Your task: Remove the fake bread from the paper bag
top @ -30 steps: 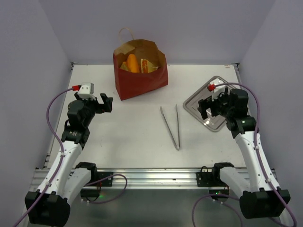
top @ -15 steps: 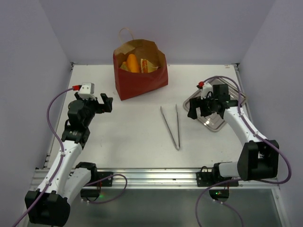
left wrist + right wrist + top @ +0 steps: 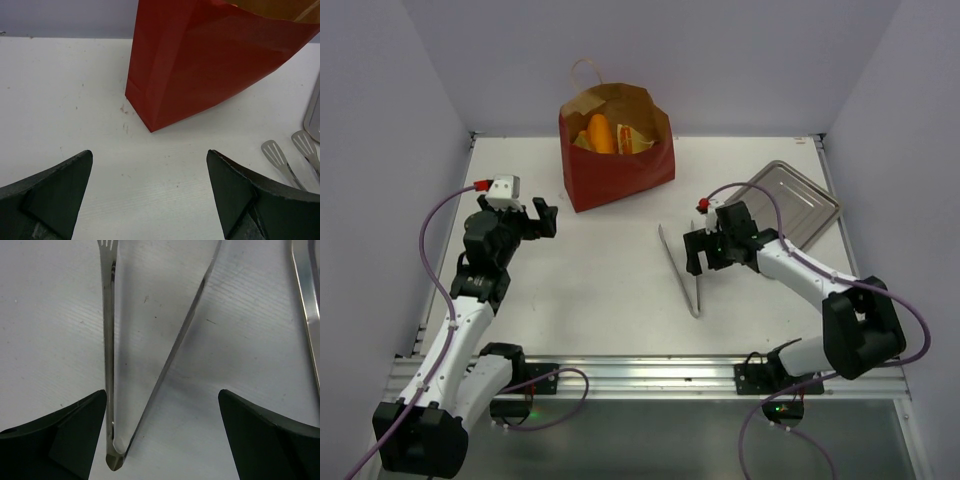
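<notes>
The red paper bag (image 3: 617, 160) stands upright at the back of the table, its mouth open. Inside it show an orange fake bread (image 3: 601, 133) and a yellow piece (image 3: 632, 138). My left gripper (image 3: 542, 216) is open to the bag's left, a short way off. In the left wrist view the bag (image 3: 210, 65) rises just ahead of the open left gripper (image 3: 149, 155), which has bare table between its fingers. My right gripper (image 3: 698, 250) is open right over the metal tongs (image 3: 682, 265). In the right wrist view the tongs (image 3: 107, 340) lie under the open right gripper (image 3: 162, 392).
A silver metal tray (image 3: 800, 200) lies at the right, behind my right arm; its edge (image 3: 306, 300) shows in the right wrist view. The tongs' slotted tips (image 3: 282, 157) and the tray's rim (image 3: 314, 112) appear at the right of the left wrist view.
My right arm has swung left from above the tray to above the tongs, its gripper still open. The left arm and the bag have not moved.
</notes>
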`<action>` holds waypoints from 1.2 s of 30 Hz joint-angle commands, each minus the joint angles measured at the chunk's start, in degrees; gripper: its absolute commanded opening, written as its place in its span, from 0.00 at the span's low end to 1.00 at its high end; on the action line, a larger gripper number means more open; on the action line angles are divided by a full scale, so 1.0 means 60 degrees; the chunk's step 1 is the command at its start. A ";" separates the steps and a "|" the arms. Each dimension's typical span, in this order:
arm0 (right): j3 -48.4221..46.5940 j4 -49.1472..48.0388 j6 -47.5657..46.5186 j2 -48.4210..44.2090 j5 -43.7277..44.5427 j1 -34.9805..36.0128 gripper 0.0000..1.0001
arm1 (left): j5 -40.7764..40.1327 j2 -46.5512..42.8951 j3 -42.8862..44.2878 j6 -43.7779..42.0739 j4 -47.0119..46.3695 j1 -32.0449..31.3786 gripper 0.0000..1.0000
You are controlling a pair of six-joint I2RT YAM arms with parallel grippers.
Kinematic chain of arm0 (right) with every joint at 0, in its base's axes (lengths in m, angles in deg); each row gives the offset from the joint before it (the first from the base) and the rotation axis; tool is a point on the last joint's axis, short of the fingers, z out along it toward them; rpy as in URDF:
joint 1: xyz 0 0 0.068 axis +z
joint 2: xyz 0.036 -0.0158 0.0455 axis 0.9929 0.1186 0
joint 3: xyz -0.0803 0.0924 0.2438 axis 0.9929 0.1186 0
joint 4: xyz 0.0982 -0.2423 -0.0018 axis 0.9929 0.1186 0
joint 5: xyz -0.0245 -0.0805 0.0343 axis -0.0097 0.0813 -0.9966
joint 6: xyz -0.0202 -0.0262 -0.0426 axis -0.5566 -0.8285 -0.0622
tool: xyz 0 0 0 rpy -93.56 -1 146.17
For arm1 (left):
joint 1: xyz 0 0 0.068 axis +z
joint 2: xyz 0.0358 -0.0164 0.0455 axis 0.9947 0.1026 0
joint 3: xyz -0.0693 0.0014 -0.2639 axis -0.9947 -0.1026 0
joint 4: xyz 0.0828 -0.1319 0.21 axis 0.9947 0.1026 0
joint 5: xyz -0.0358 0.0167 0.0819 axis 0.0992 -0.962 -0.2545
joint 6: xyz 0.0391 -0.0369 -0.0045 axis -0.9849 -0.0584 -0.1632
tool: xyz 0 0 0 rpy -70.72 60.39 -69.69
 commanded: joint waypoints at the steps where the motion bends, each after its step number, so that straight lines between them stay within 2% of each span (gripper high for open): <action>1: -0.0029 -0.0788 0.0419 0.0185 0.0518 0.0600 0.99 | -0.0199 0.0040 0.0417 -0.0241 -0.0443 -0.0069 1.00; 18: -0.0892 -0.0144 0.0447 0.1928 0.0986 0.2007 0.99 | -0.0199 0.0040 0.0447 -0.0329 -0.0428 -0.0069 1.00; 29: -0.2079 0.1041 0.0360 0.3582 0.2011 0.2359 0.82 | -0.0184 0.0070 0.0447 -0.0388 -0.0443 -0.0069 1.00; 35: -0.2373 0.1394 0.0257 0.3994 0.2100 0.2477 0.74 | -0.0243 0.0084 0.0447 -0.0417 -0.0428 -0.0069 1.00; 36: -0.2344 0.1394 0.0199 0.3951 0.2071 0.2491 0.70 | -0.0243 0.0084 0.0447 -0.0417 -0.0428 -0.0069 1.00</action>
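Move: For the right hand, the metal tongs lie about 4 cm to the left, with their middle only 2 cm ahead and some 6 cm below. They are splayed open, with the hinge nearer the robot. The grey tray sits roughly 19 cm ahead and 20 cm right, and the red paper bag with the bread some 29 cm ahead and 21 cm left. From the idle left hand, the tongs are about 29 cm right, 3 cm back and 22 cm below. The right hand goes left and down onto the tongs, about 5 cm each way, drawing back a couple of centimetres on the way and then easing forward again as it settles low with its fingers around the two arms, on the hinge side. Once over them, the wrist swings the fingers some 15 degrees closer to straight down while they close by about a quarter from wide open, coming against the tong arms and starting to nudge them, though not yet clamping them shut. ##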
